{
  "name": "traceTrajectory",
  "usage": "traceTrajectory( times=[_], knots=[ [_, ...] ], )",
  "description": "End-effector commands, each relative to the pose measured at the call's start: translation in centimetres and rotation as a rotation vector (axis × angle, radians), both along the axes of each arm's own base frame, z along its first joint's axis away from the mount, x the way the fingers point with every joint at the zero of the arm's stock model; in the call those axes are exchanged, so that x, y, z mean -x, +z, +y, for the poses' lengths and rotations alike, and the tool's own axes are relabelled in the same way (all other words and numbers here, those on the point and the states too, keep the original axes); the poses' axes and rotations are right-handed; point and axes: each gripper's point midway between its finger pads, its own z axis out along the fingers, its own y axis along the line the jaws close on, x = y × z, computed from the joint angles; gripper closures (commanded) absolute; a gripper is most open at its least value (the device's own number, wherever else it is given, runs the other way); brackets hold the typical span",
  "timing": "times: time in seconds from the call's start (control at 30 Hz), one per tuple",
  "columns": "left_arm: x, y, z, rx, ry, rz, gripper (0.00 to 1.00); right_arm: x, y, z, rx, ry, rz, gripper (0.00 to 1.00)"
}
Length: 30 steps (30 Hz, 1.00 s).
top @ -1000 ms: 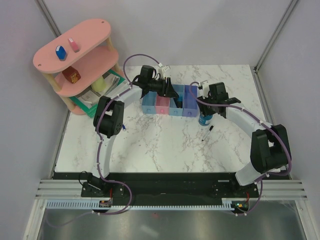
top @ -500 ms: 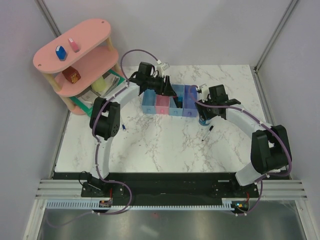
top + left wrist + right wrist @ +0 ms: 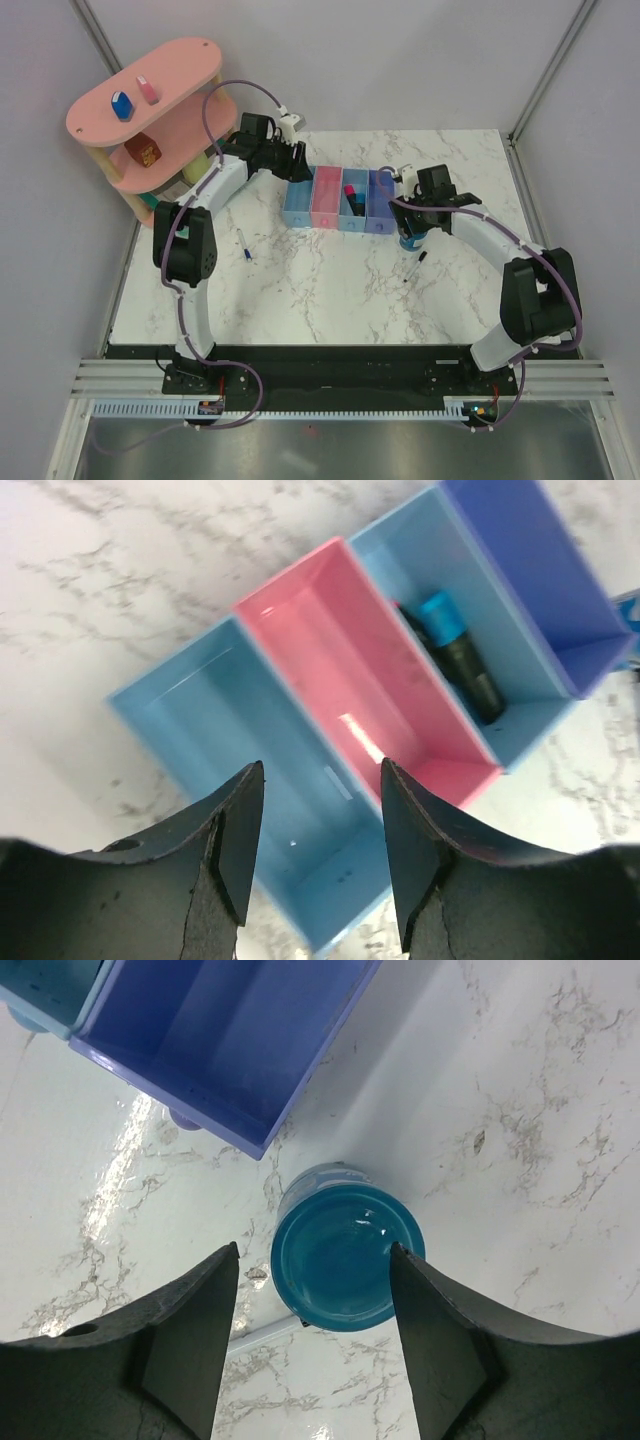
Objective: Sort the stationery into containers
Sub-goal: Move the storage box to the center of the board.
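Observation:
The four joined containers [image 3: 340,200] stand mid-table: light blue [image 3: 270,780], pink [image 3: 370,700], blue [image 3: 500,720] and violet-blue [image 3: 540,560]. A black marker with a blue cap [image 3: 455,650] lies in the blue one, with a dark item beside it. My left gripper [image 3: 298,168] hangs open and empty over the light blue bin's far end. My right gripper [image 3: 412,228] is open, its jaws standing either side of the round teal-blue pot [image 3: 345,1260], which stands on the table beside the violet-blue bin. A thin black pen [image 3: 412,267] lies just in front of the pot.
A pink oval tiered shelf [image 3: 175,125] stands at the back left, with a blue eraser [image 3: 122,104] and a pink eraser [image 3: 148,90] on its top and an orange object [image 3: 145,150] on the middle tier. A small pen [image 3: 244,243] lies left of the bins.
My left arm has swung left and back, from over the middle bins to their left end. My right gripper's jaws have widened a little around the pot, which has stayed put.

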Motion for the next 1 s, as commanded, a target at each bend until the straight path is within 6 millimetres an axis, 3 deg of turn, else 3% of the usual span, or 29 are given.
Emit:
traceTrajectory(
  times=[0.0,0.13,0.47,0.77,0.97],
  knots=[
    [-1.3,-1.8,2.4,-0.145,0.022,-0.069,0.43,-1.6,4.2,-0.5,0.009,-0.003,-0.113,0.3],
    [-1.8,-4.4,2.7,-0.174,0.034,-0.033,0.43,-2.1,4.1,-1.6,0.032,-0.027,-0.119,0.3],
    [-2.7,-7.2,2.4,-0.191,0.045,0.002,0.44,-2.7,4.0,-3.3,0.024,-0.074,-0.117,0.3],
    [-1.1,-7.3,0.7,-0.146,0.01,0.045,0.45,-2.7,2.3,-4.5,0.048,-0.1,-0.081,0.3],
    [0.2,-6.5,-0.7,-0.148,-0.015,0.038,0.45,-2.9,2.2,-4.6,0.044,-0.107,-0.081,0.3]
  ],
)
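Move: The storage box's leftmost blue compartment has its middle about 2 cm ahead, 3 cm to the left and some 10 cm below the left hand. Its pink neighbour lies 4 cm to that hand's right and 2 cm ahead; the whole box's middle is about 8 cm right, 2 cm ahead. From the right hand the box's middle sits roughly 18 cm left and 10 cm ahead, while the blue cup is almost straight below, 1 cm right. Down towards the storage box's leftmost compartment goes the left hand: first about 2.5 cm left and slightly forward, then some 7 cm down, tipping about 10 degrees to point its half-open fingers more steeply, with one tip ending close by the pink divider before it creeps slightly right. The right hand, open, rises a little and shifts about 4 cm right and 2 cm forward, off the cup. ##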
